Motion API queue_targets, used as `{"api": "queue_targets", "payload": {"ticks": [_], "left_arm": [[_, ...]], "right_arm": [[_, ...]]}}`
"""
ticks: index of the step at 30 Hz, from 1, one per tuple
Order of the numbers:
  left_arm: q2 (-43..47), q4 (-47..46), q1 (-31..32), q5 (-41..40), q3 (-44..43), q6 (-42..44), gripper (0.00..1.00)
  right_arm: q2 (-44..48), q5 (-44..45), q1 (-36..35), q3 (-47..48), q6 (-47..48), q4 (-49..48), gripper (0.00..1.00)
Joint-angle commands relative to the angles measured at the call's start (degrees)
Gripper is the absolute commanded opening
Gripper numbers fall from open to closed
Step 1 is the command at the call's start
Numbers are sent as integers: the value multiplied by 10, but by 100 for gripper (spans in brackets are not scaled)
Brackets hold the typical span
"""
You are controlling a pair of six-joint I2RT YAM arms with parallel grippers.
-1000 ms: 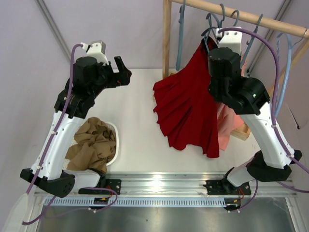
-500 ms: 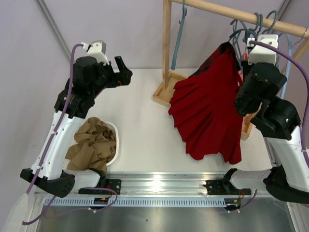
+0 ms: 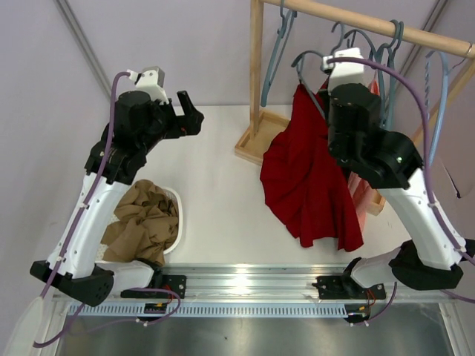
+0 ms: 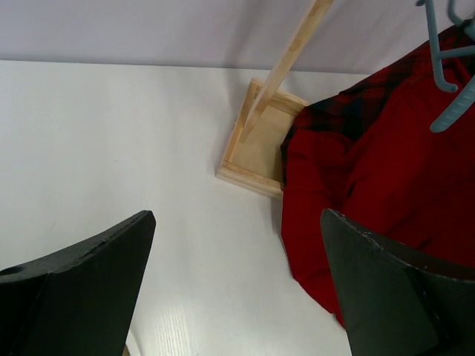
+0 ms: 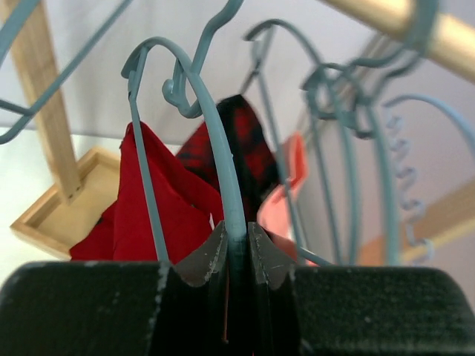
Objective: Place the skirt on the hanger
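The bright-red skirt [image 3: 304, 185] hangs from a grey-blue hanger [image 3: 312, 93] in front of the wooden rack, its hem close to the table. In the right wrist view my right gripper [image 5: 237, 237] is shut on the hanger's shoulder bar. The skirt [image 5: 159, 208] drapes just behind it, and the curved end of the hanger's shoulder stands against the bare wall. My left gripper [image 3: 191, 111] hovers open over the table to the left. Between its spread fingers [image 4: 237, 215] lies bare table, with the skirt [image 4: 371, 193] off to the right.
Several empty hangers [image 3: 278, 52] and a paler twisted hanger [image 3: 438, 104] hang on the wooden rod [image 3: 371, 26]. The skirt's other side is red-and-black plaid, and a pink garment [image 5: 286, 193] hangs behind the skirt. The rack's wooden foot [image 4: 256, 152] sits mid-table. A white basket [image 3: 175, 204] of tan cloth stands near left.
My right arm swung right along the rod with hanger and skirt, then came back left. The skirt now hangs narrower. The left arm has barely moved.
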State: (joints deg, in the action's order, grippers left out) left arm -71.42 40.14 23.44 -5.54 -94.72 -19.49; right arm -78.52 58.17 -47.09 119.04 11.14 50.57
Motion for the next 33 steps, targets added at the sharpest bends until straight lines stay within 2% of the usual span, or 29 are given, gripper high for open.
{"api": "queue_targets", "payload": {"ticks": [1,5,10,15,24,33], "left_arm": [[24,-18,-5,7,17,-6,100],[22,-24,-5,11,25,-9,100],[32,-34,-5,9,39,-11,99],[39,-37,-5,2,51,-7,100],[44,-50,-5,0,72,-6,100],[40,-46,-5,4,77,5,99]], "right_arm": [[13,-53,14,-17,19,-123,0],[-2,-52,38,-19,64,-216,0],[-50,-20,72,56,97,-227,0],[-86,3,109,90,135,-217,0],[-85,-21,163,22,160,-253,0],[-67,-23,178,-93,95,-246,0]]}}
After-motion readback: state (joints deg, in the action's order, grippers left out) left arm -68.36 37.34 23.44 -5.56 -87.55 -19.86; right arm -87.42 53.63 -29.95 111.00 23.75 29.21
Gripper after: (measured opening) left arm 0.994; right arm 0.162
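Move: I still hold the skirt's hanger in my right hand. The rail spot its hook is going to is roughly 16 cm ahead, 3 cm to the right and 8 cm higher. The bunched hangers hang about 12 cm ahead and 9 cm right, slightly above my grip. The empty hanger is some 14 cm ahead and 12 cm left. From my left hand the rail spot is about 13 cm ahead, 39 cm right and 18 cm up. Keeping my right fingers shut on the hanger, I carry the hook forward about 10 cm to the rail, between the empty hanger and the bunched ones. I veer briefly left, then right, ending about 4 cm to the right. I rise some 3 cm, then sink about 6 to lower the hook over the rail, turning the hand clockwise at the end. My empty, open left hand sinks about 2.5 cm. ##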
